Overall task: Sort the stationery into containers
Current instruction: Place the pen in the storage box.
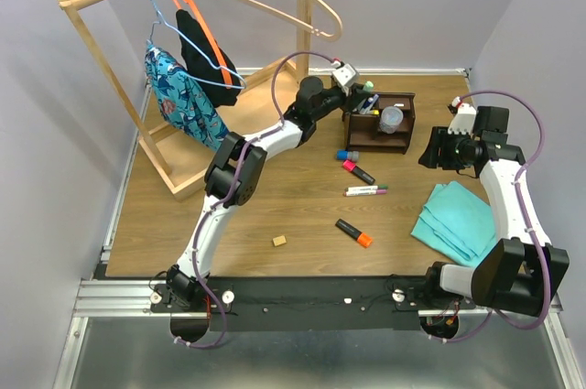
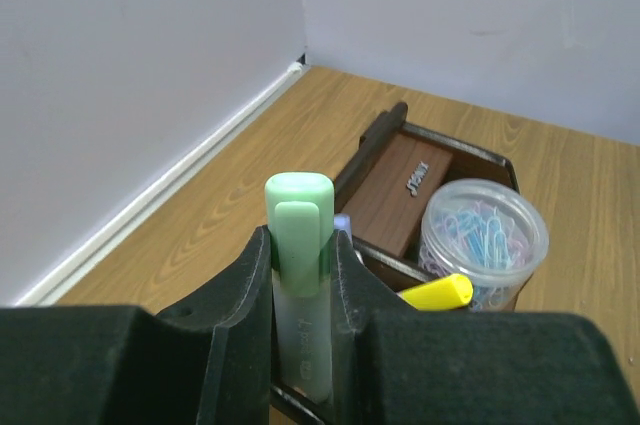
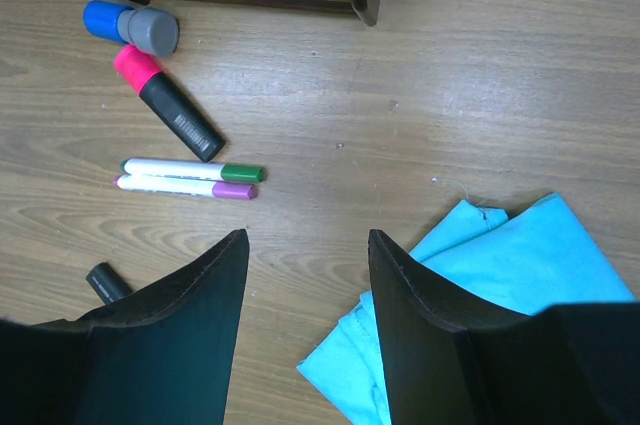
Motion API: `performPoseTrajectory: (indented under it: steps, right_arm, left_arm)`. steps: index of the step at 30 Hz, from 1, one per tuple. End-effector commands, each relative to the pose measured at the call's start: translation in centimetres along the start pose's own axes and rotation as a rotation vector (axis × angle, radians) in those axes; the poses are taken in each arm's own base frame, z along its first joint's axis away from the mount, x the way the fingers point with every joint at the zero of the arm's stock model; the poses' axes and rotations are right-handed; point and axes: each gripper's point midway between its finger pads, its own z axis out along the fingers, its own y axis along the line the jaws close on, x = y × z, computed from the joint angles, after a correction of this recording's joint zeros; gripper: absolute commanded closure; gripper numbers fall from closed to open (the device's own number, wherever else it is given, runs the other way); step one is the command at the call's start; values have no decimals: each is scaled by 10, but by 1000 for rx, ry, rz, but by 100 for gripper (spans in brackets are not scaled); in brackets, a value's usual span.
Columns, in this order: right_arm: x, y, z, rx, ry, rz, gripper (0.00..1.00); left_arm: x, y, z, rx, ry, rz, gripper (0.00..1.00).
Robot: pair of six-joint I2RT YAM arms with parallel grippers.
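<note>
My left gripper (image 2: pixel 300 250) is shut on a pale green highlighter (image 2: pixel 298 207), held upright with its lower end inside the left compartment of the dark brown organizer (image 2: pixel 398 190). A yellow highlighter (image 2: pixel 438 292) and a clear cup of coloured clips (image 2: pixel 484 240) sit in the organizer. From above, the left gripper (image 1: pixel 357 89) hovers over the organizer (image 1: pixel 380 133). My right gripper (image 3: pixel 308 245) is open above bare table. On the table lie a pink highlighter (image 3: pixel 165 105), green-capped marker (image 3: pixel 193 170), purple-capped marker (image 3: pixel 185 186), blue-and-grey item (image 3: pixel 130 25), orange highlighter (image 1: pixel 353 233) and tan eraser (image 1: pixel 279 241).
A folded teal cloth (image 1: pixel 458 220) lies at the right, just under the right gripper's right finger. A pale wooden clothes rack (image 1: pixel 101 69) with hangers and hanging garments (image 1: pixel 188 87) stands at the back left. Walls close the table at the back and sides.
</note>
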Motion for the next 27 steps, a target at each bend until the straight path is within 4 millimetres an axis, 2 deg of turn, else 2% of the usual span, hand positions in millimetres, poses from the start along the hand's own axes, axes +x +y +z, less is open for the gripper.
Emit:
performPoseTrajectory:
  steps: [1,4,5,8,12,13,15,16,17,18,19,20,21,22,23,24,25,27]
  right_arm:
    - [2,0,-2,-7,-3,-15,41]
    - [1,1,-6,-7,-16,-22,41]
    - [3,2,-5,-9,-16,-16,41]
    - [2,6,-8,-20,-37,-9,41]
    - [-1,11,-12,-31,-59,-13,41]
    - [-2,11,-14,-31,-64,-14,41]
    - [-5,12,-17,-33,-74,-25,41]
    - [-9,12,-20,-30,-85,-36,41]
    - [-10,13,-22,-30,-93,-41,41]
    - [-13,13,-24,-26,-103,-56,41]
    - [-15,13,-26,-24,-111,-64,41]
    - [-15,13,-26,-24,-114,-68,41]
    - [-17,14,-29,-23,-131,-73,41]
    - [-18,16,-30,-27,-140,-71,41]
    - [-16,17,-29,-32,-142,-63,41]
    - [-18,23,-32,-54,-160,-45,41]
    - [-18,25,-33,-63,-169,-36,41]
    - [-15,28,-33,-72,-178,-3,41]
  left_arm:
    - [6,-3,-8,-17,3,-21,81]
    - [3,-6,-11,-2,16,-10,70]
    - [1,-7,-12,-3,18,-11,55]
    - [-10,-1,-15,-31,33,-1,34]
    - [-34,5,-20,-55,30,35,26]
    - [-51,5,-23,-61,16,50,24]
    - [-64,5,-27,-62,11,71,23]
    - [-85,1,-32,-61,-4,79,23]
    - [-96,-3,-37,-49,-11,82,23]
    - [-91,-10,-44,-30,11,71,23]
    - [-118,-23,-54,3,-21,86,23]
    - [-123,-32,-62,31,-19,87,23]
    - [-103,-53,-75,103,28,84,23]
    - [-121,-68,-88,151,13,128,23]
    - [-108,-84,-99,206,69,120,24]
    - [-84,-111,-117,310,131,100,24]
    - [-76,-134,-136,397,194,149,25]
    - [-49,-169,-165,541,293,169,26]
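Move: Just beneath and right of the left hand, which grips the green-capped pen upright over its left part, is the storage box: its middle is about 6 cm right, 4 cm back and 10 cm down. The clip jar in the box sits some 9 cm right and 3 cm back; on the table the blue-capped marker lies 11 cm back and 2 cm left, the pink-capped one straight back 15 cm. From the right hand the box is roughly 15 cm ahead, 13 cm left. Lowering the held pen another 2 to 3 cm into the box's left compartment, the left hand opens its fingers wide and lets go. It then rises about 12 cm, with gathering speed swinging back some 12 cm and a little left, clear of the box. The empty right hand lifts about 3 cm, fingers still open. ##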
